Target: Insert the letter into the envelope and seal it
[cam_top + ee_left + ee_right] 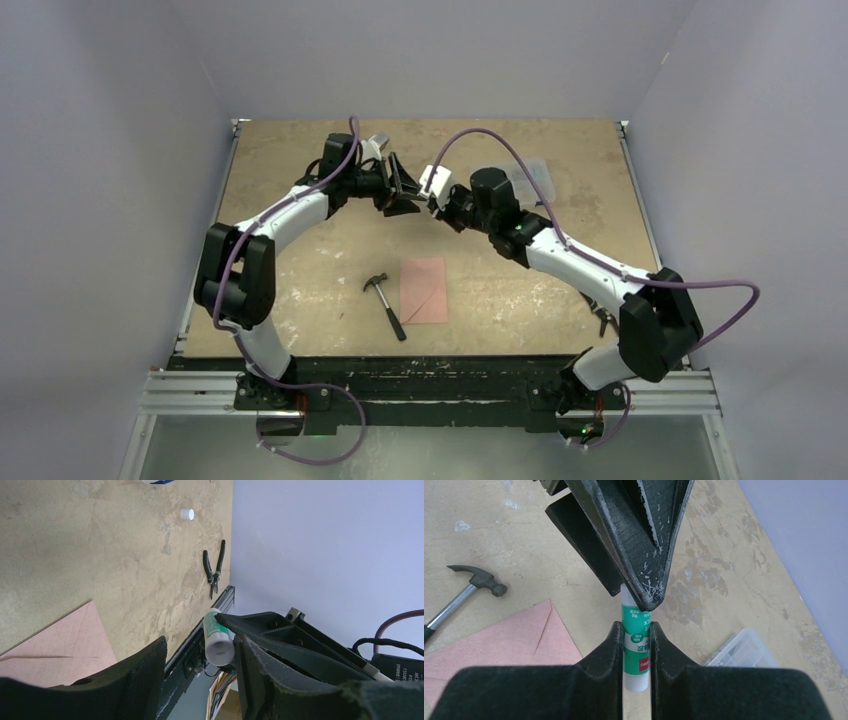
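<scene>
The envelope [423, 290] lies flat at the table's front middle, salmon pink with a diagonal flap line. It also shows in the right wrist view [519, 645] and the left wrist view [60, 640]. No separate letter sheet shows. Both grippers meet in the air over the back middle of the table. My right gripper [634, 627] is shut on a green and white glue stick [636, 650]. My left gripper [200, 645] is open around the stick's other end [219, 642], which rests against one finger [270, 670]. In the top view the left gripper [398, 185] and right gripper [420, 203] nearly touch.
A hammer [385, 305] lies just left of the envelope. A clear plastic box [530, 180] sits at the back right. Black pliers [214, 575] lie near the right edge. A small white cap [186, 514] lies on the table.
</scene>
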You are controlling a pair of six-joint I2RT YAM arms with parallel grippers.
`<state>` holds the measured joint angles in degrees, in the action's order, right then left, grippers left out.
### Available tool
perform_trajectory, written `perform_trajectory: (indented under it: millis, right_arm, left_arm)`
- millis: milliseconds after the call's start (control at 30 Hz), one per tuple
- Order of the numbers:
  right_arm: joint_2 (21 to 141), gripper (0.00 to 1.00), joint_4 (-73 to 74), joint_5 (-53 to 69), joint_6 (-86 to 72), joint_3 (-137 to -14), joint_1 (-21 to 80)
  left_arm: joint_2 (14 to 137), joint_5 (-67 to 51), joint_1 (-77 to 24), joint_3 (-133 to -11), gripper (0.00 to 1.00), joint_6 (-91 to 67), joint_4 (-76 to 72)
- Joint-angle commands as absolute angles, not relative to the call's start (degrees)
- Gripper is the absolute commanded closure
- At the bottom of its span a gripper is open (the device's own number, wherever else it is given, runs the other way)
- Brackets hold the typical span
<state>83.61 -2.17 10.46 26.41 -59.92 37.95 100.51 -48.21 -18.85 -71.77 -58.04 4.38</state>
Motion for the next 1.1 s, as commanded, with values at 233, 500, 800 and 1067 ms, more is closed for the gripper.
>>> perform_trajectory:
  millis: [233,500,800,1067]
  right_arm:
    - [86.37,1.0,-6.21,13.69,25.63,-65.59,38.51]
    - [87.19,1.0,-7.61,12.74,23.73,-65.74,38.45]
    - [84.39,0.4,-4.31,11.07,10.75,-65.04,37.7]
    - [73.25,0.08,-7.25,12.11,-10.99,-61.5,28.78]
  left_arm:
    - [101.26,-50.99,-18.53,-71.1,0.66,-60.26,2.88]
    - [100.55,-51.37,-18.54,-70.58,0.91,-57.96,5.8]
    - [100.29,-50.93,-17.52,-71.68,1.0,-62.72,-6.83]
    - [101.38,-51.39,-17.14,-74.08,1.0,-65.02,-16.19]
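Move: The glue stick is pinched at about its middle in my right fingers, right at that hand. From my left hand its middle is about 4 cm to the right, a centimetre back and roughly level, its near end between my open left fingers. Some 20 cm below my left hand lie the envelope, about 15 cm back and 2 cm right; the hammer, 19 cm back and 7 cm left; and the plastic box, 10 cm ahead and 24 cm right. I ease my right hand leftward and slightly down, about 2 cm, feeding the glue stick between my left fingers while they close and pinch its near end. Then my right fingers open wide and let go; that hand rises about 6 cm, backing off to the right and rolling some 20 degrees. With the stick in its grip, my left hand lifts about 3 cm and goes 2 cm forward. ##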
